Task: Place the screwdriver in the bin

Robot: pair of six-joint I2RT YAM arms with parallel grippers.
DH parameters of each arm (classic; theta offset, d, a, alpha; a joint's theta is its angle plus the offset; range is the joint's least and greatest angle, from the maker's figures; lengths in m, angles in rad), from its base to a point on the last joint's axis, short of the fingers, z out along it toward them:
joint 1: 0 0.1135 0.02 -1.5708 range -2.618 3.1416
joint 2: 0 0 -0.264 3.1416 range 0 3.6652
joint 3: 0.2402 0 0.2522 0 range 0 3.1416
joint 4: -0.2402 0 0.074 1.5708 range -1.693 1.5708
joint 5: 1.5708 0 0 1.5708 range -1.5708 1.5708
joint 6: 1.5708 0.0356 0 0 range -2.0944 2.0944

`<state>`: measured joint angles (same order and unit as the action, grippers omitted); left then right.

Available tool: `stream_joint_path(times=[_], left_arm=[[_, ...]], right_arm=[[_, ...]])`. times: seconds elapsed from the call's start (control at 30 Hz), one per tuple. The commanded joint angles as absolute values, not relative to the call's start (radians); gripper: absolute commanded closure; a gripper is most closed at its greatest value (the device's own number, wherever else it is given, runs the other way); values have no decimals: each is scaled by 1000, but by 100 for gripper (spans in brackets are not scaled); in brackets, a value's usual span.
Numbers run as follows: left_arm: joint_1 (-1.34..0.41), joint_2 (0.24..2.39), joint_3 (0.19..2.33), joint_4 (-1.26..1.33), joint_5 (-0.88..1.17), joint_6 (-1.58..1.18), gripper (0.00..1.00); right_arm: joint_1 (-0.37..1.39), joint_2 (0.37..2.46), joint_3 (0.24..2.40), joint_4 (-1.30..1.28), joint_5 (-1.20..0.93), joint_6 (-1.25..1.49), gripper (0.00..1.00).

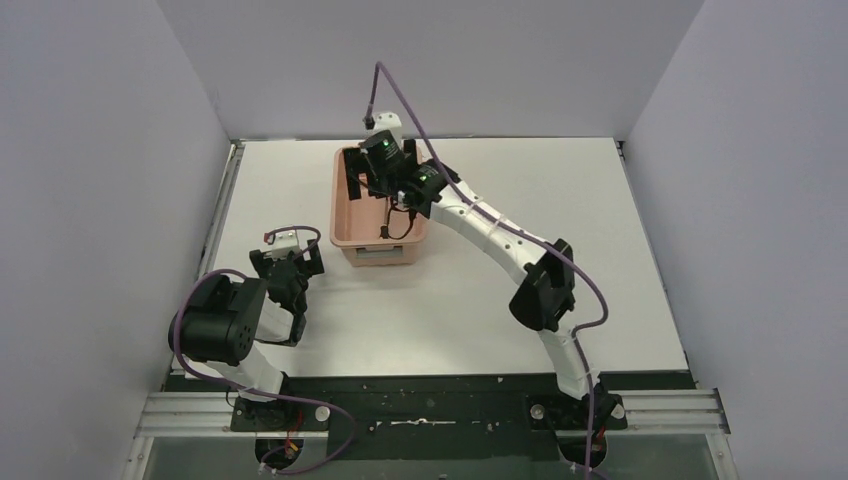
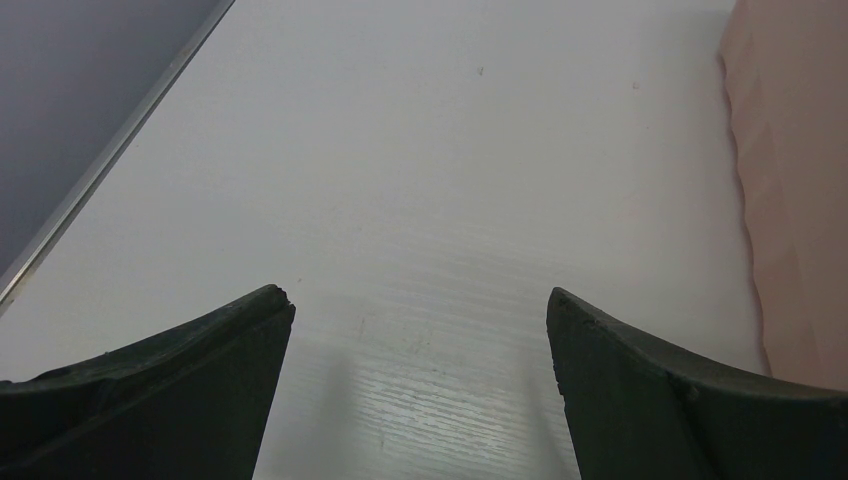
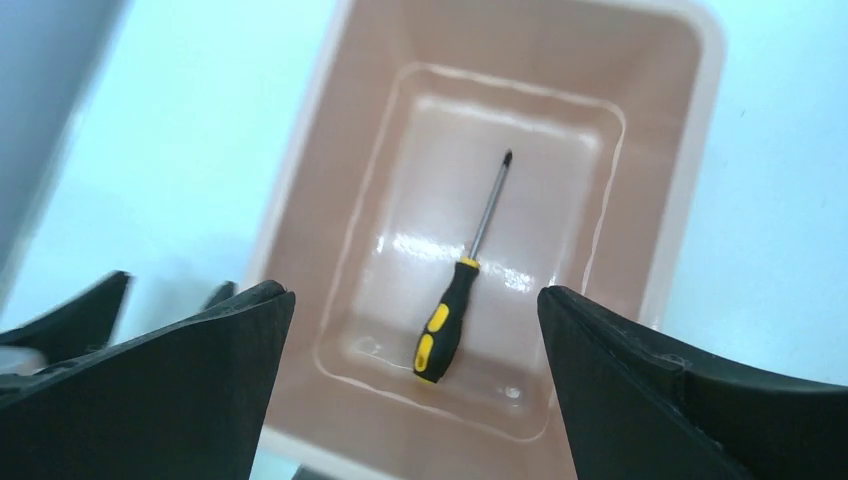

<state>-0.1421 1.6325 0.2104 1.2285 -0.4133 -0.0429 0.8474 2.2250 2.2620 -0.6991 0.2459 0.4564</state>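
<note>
The screwdriver (image 3: 446, 318), with a black and yellow handle and a thin dark shaft, lies flat on the floor of the salmon-pink bin (image 3: 692, 170), tip pointing to the far end. My right gripper (image 3: 415, 300) hangs open and empty above the bin's far half, not touching the screwdriver. In the top view the right gripper (image 1: 378, 188) covers the middle of the bin (image 1: 344, 205), and I cannot make out the screwdriver there. My left gripper (image 1: 288, 260) is open and empty over bare table left of the bin; its wrist view (image 2: 420, 305) shows the bin's side wall (image 2: 795, 200) at the right.
The white table (image 1: 560, 200) is enclosed by grey walls on three sides. A metal strip (image 2: 100, 165) runs along the left table edge. The right arm's purple cable (image 1: 440, 140) loops above the bin.
</note>
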Motion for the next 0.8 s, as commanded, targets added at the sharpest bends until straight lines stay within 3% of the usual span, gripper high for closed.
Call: stream_joint_path(times=[0.0,0.27,0.53,0.77], left_arm=[[-137,1611,233,1250,-399,-43,3],[-137,1611,233,1250,-398,-43,3],[-138,1611,233,1250,-397,-44,3],[-137,1611,233,1249,-398,-43,3]], right_arm=[[856,2038,2274,-641,230,395,0],[786,1689,1930,-552,319,342,0],[469,1318,1383,-443,254,312,0],[222,1169,941,-298,124,297,0]])
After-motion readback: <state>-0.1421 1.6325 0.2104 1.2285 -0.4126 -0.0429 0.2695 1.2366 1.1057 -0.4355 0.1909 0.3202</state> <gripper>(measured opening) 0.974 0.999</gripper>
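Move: The screwdriver already lies loose on the bin floor, almost straight under the open right hand, roughly 19 cm down and 1 cm to its right. The bin's middle is about 4 cm ahead of that hand, 1 cm to its left and 14 cm below. From the idle left hand, the screwdriver is some 21 cm to the right, 6 cm ahead and 4 cm lower. Upward first: the empty right hand keeps climbing above the bin, about 16 cm more and easing back, its fingers tipping up. It then swings away to the right in a fast arc, some 35 cm in all, sinking back to about its starting height over the open table. The wrist turns clockwise roughly 25 degrees; the fingers stay wide open and touch nothing. ##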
